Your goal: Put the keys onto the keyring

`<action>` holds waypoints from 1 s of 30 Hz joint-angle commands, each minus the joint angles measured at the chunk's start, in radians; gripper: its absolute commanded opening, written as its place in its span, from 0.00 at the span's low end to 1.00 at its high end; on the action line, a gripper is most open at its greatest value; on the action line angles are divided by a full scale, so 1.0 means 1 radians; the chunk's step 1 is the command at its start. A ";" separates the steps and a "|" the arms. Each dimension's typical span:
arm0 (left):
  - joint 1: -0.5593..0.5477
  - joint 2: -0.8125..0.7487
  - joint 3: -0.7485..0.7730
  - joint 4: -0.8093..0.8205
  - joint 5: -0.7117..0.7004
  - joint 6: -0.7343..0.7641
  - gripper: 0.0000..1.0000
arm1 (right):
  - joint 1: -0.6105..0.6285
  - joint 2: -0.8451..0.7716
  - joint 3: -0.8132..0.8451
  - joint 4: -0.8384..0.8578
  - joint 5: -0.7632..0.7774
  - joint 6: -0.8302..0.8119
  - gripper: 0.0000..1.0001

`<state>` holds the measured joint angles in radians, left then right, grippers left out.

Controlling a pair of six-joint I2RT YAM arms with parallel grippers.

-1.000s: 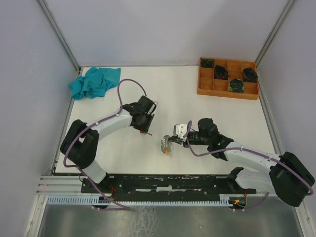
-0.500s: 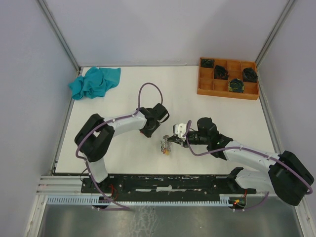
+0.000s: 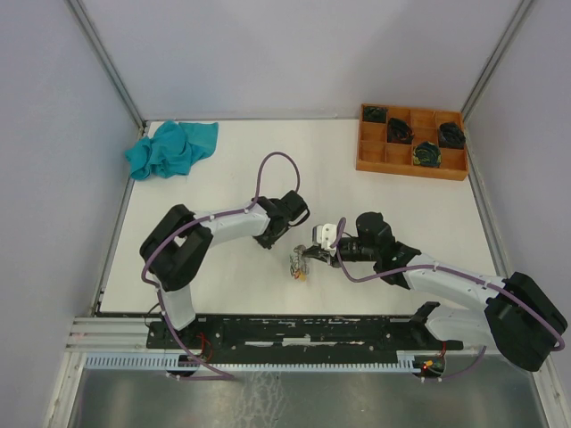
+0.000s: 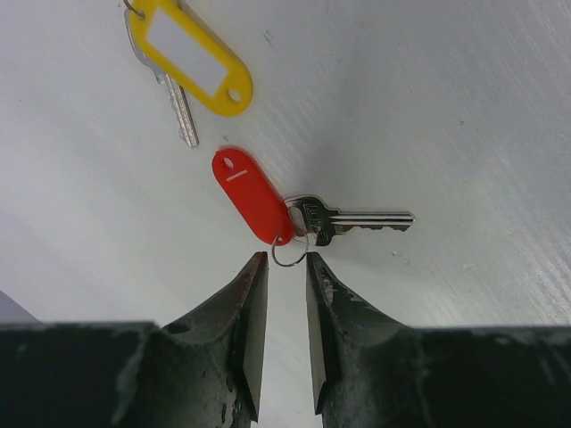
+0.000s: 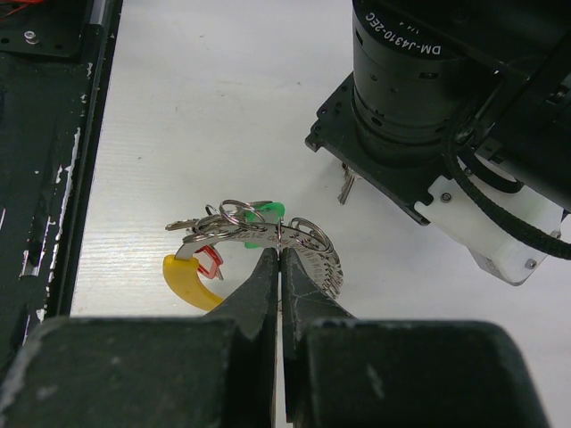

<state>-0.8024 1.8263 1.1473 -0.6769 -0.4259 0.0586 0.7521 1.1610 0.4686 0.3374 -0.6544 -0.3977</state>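
Observation:
In the left wrist view a key with a red tag (image 4: 254,194) lies flat on the white table, its small split ring (image 4: 290,252) just at the tips of my left gripper (image 4: 285,263). The jaws stand narrowly open with nothing between them. A second key with a yellow tag (image 4: 192,55) lies farther off. My right gripper (image 5: 280,254) is shut on the silvery ribbed keyring (image 5: 317,259), which carries a green tag (image 5: 266,212), a long yellow tag (image 5: 187,283) and a few small rings. From above, the left gripper (image 3: 268,242) sits just left of the keyring (image 3: 299,265).
An orange compartment tray (image 3: 412,167) with black coils stands at the back right. A teal cloth (image 3: 169,149) lies at the back left. The left arm's wrist (image 5: 428,80) hangs close in front of the right gripper. A black rail (image 3: 285,330) runs along the near edge.
The left arm has turned its gripper and lowered it a little, ending close to the keyring. The right arm and the keyring have stayed where they were.

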 commanded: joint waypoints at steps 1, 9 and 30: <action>-0.008 0.007 0.015 0.035 -0.031 0.060 0.31 | 0.003 0.015 0.023 -0.031 -0.011 0.007 0.01; -0.008 0.021 0.002 0.060 -0.013 0.077 0.30 | 0.003 0.014 0.025 -0.030 -0.014 0.009 0.01; -0.009 -0.117 -0.049 0.089 -0.011 0.096 0.03 | 0.002 0.000 0.024 -0.040 -0.010 0.009 0.01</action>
<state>-0.8066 1.8137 1.1179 -0.6277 -0.4389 0.1089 0.7521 1.1645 0.4698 0.3351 -0.6727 -0.3973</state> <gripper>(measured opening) 0.035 0.015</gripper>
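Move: The red tag's wire ring lies right between the left fingertips, about 1 cm below the hand point. From the left hand, its red tag is some 2 cm ahead and 1 cm left, its key 3 cm right and level fore-and-aft, and the yellow tag roughly 6 cm straight ahead, all 1 cm below. The right hand has that ring about 11 cm left, 6 cm ahead and 11 cm below. Left hand eases under 1 cm down and forward, pinches the red tag's ring, then lifts half a centimetre. ##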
